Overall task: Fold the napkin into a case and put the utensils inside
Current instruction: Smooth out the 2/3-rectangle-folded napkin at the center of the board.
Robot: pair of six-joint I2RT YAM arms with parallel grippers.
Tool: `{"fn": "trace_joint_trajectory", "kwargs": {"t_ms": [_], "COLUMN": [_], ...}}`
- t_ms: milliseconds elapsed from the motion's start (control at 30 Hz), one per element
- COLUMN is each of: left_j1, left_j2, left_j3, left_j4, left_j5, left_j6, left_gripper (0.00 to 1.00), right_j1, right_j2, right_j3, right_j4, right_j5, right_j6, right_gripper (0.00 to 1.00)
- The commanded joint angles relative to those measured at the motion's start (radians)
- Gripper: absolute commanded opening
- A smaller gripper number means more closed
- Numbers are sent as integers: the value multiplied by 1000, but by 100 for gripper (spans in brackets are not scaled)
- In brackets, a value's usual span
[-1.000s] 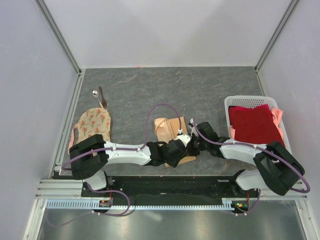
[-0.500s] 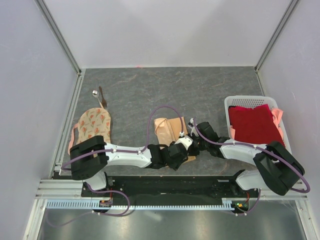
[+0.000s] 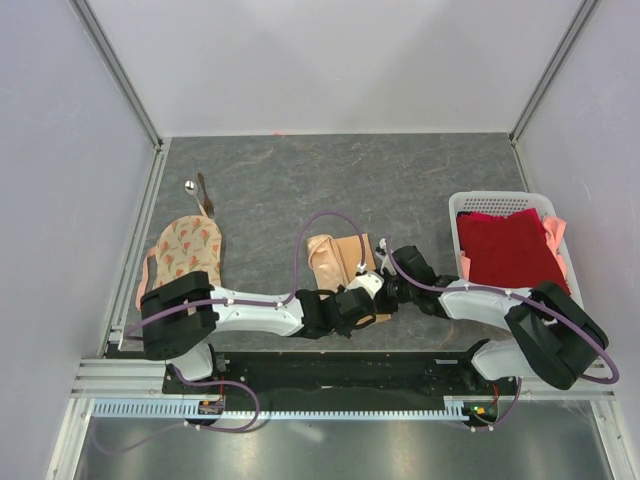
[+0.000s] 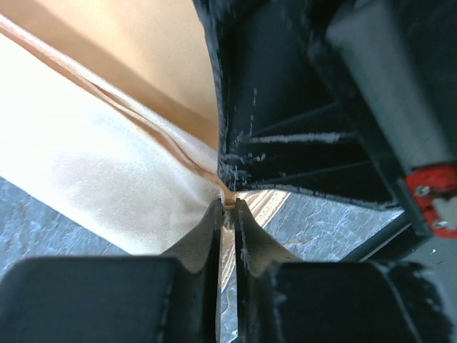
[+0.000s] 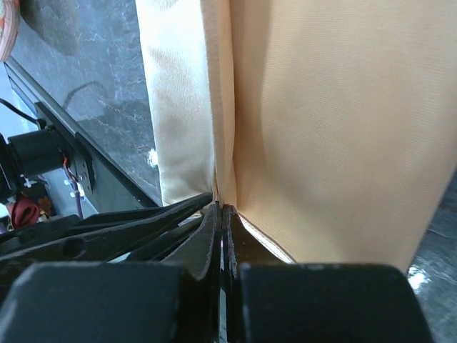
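Observation:
The peach-orange napkin (image 3: 338, 262) lies partly folded on the table's near middle, with both grippers meeting at its near right corner. My left gripper (image 3: 370, 288) is shut on the cloth's edge: in the left wrist view the napkin (image 4: 107, 164) is pinched at the tips of my left gripper (image 4: 228, 205). Right beside it, my right gripper (image 3: 386, 290) is shut on the same edge, and the right wrist view shows the napkin (image 5: 335, 121) rising from my right gripper (image 5: 221, 207). The utensils, a silver spoon (image 3: 190, 186) and a brown stick (image 3: 204, 193), lie at the far left.
A round cream cloth with orange print (image 3: 187, 250) lies at the left, near the utensils. A white lattice basket (image 3: 495, 196) at the right holds a dark red cloth (image 3: 510, 250). Metal rails border the grey table (image 3: 400, 180).
My left gripper has gone from open to shut on the napkin's edge beside the right gripper. The right gripper has kept its grip.

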Motion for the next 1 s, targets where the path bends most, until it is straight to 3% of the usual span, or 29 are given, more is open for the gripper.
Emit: {"fn": "trace_joint_trajectory", "kwargs": {"t_ms": [0,333,533,633,667,767,967], "left_j1": [-5,-5,-5,-5,-4,-1,31], "left_j2": [-78,-88,-51,-71,-81,-138,-295], "left_j3": [-2,1,6,0,-11,-31,-75], "left_j4": [-8,-2,9,18,23,35,53], "left_j5": [-50,-2,36,71,79,119,216], "left_j6": [-1,-14,-14,-8,-7,-10,-25], "left_gripper": [9,8,8,17,25,37,43], "right_j1": [30,74,76,74,76,74,74], "right_j2": [11,17,-8,-24,-28,-37,-67], "right_j3": [-9,-60,-39,-22,-19,-12,9], "right_j4": [41,104,29,-24,-34,-54,-78], "right_j5": [-18,14,58,81,84,88,84], "right_j6": [18,87,66,37,34,27,17], "right_gripper": [0,0,2,9,10,18,37]}}
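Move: Both hands already pinch the folded napkin near its near end, at the lengthwise fold edge. From the left hand the napkin's middle is about 6 cm ahead, 2 cm left and 1 cm below. From the right hand it is some 4 cm ahead, 2 cm left and 2 cm below. The basket of red cloth stands roughly 30 cm right of the left hand and 10 cm ahead, about 30 cm right of the right hand and 8 cm ahead. Still pinching the fold edge, the right hand draws the napkin's near end back about 2.5 cm, veering slightly left and then right again as it sinks 1.5 cm, and opens partly to let go. The left, also gripping cloth, rises about 2.5 cm, dips 1 cm, then opens and comes away, back some 2.5 cm and up again. ##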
